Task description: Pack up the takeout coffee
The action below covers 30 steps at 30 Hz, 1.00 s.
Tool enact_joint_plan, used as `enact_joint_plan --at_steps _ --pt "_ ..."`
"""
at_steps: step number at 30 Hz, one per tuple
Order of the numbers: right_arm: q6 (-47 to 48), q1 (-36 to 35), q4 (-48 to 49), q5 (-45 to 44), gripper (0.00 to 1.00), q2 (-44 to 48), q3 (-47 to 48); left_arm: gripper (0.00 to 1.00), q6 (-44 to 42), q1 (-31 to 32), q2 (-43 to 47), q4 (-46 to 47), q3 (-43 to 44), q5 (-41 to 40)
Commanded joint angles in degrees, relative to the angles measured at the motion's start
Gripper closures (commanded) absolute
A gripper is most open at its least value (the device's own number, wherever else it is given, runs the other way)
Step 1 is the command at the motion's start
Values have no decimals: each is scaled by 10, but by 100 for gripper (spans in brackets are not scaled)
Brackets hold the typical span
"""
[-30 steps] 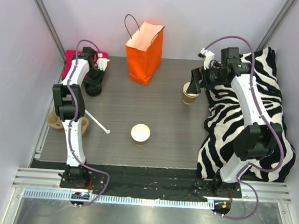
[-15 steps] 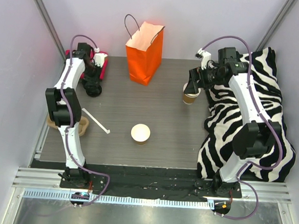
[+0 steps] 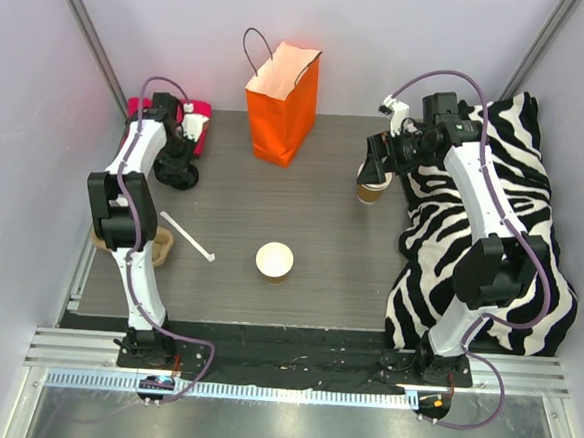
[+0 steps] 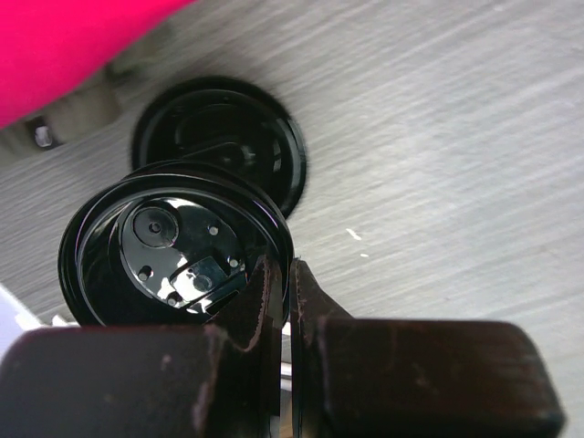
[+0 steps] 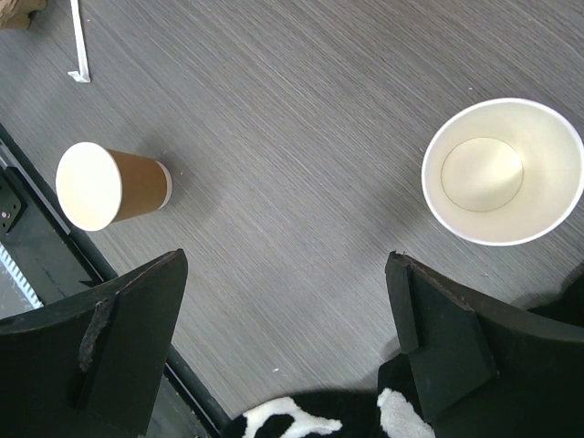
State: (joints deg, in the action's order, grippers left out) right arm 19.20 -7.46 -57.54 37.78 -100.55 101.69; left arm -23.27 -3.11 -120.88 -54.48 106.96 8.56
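Observation:
Two lidless brown paper cups, white inside, stand on the grey table. One (image 3: 274, 261) is at the middle and also shows in the right wrist view (image 5: 109, 185). The other (image 3: 371, 194) is at the right, beside the zebra cloth. My right gripper (image 3: 379, 170) hovers just above that cup, and its jaws (image 5: 285, 265) are wide open and empty with the cup's mouth (image 5: 502, 172) off to one side. My left gripper (image 3: 180, 146) is at the back left. It (image 4: 285, 269) is shut on the rim of a black lid (image 4: 178, 246). A second black lid (image 4: 219, 137) lies on the table beneath.
An orange paper bag (image 3: 280, 103) stands open at the back centre. A pink object (image 3: 139, 108) lies in the back left corner. A white straw (image 3: 186, 235) and a brown cup tray (image 3: 120, 237) lie at the left. A zebra cloth (image 3: 481, 242) covers the right side.
My left gripper has drawn back toward the rear left and lifted a black lid off the table. My right gripper has shifted slightly left, over the right cup.

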Motion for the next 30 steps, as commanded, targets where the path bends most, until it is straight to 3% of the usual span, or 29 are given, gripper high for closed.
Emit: enact_joint_plan --at_steps 1,14,17,18,20,21,24,30 --pt "-1 -4 1 7 0 7 22 100 9 -28 20 40 9 -43" --pt "-2 -4 1 4 0 7 20 96 22 -86 -49 48 40 -16" --pt "0 -4 -1 1 0 10 19 83 12 -90 -48 26 48 17" --pt "0 -4 -1 1 0 11 18 72 8 -90 -37 24 46 26" --pt "0 -5 0 3 0 10 18 61 0 -90 -22 29 32 34" --pt "-1 -4 -1 5 0 10 20 50 -1 -90 -8 31 28 39" --pt "-3 -5 0 9 0 7 21 42 -15 -91 6 16 32 68" --pt "-7 -4 3 21 0 5 19 38 -78 -66 48 11 -22 113"
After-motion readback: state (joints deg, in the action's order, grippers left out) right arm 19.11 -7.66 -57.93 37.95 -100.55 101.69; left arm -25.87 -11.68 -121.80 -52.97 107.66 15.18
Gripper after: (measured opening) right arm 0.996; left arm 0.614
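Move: Ahead of the left hand, which pinches one black lid by its rim, the bare spot for this lid lies about 4 cm farther out, 10 cm to the left and 3 cm down. The second lid lies some 6 cm ahead and 1 cm left, the red cloth about 20 cm ahead and 7 cm left, the cardboard carrier roughly 12 cm back and 13 cm left. From the right hand the spot is about 12 cm ahead, 57 cm left and 17 cm down. Carrying the already pinched lid about 8 cm left, clear of the second lid and turning some 10 degrees counter-clockwise, the left hand then lowers it about 3 cm to the table. Its fingers open to a bit over half and let go of the rim, and the hand lifts back up about 3 cm while easing a few centimetres right. ##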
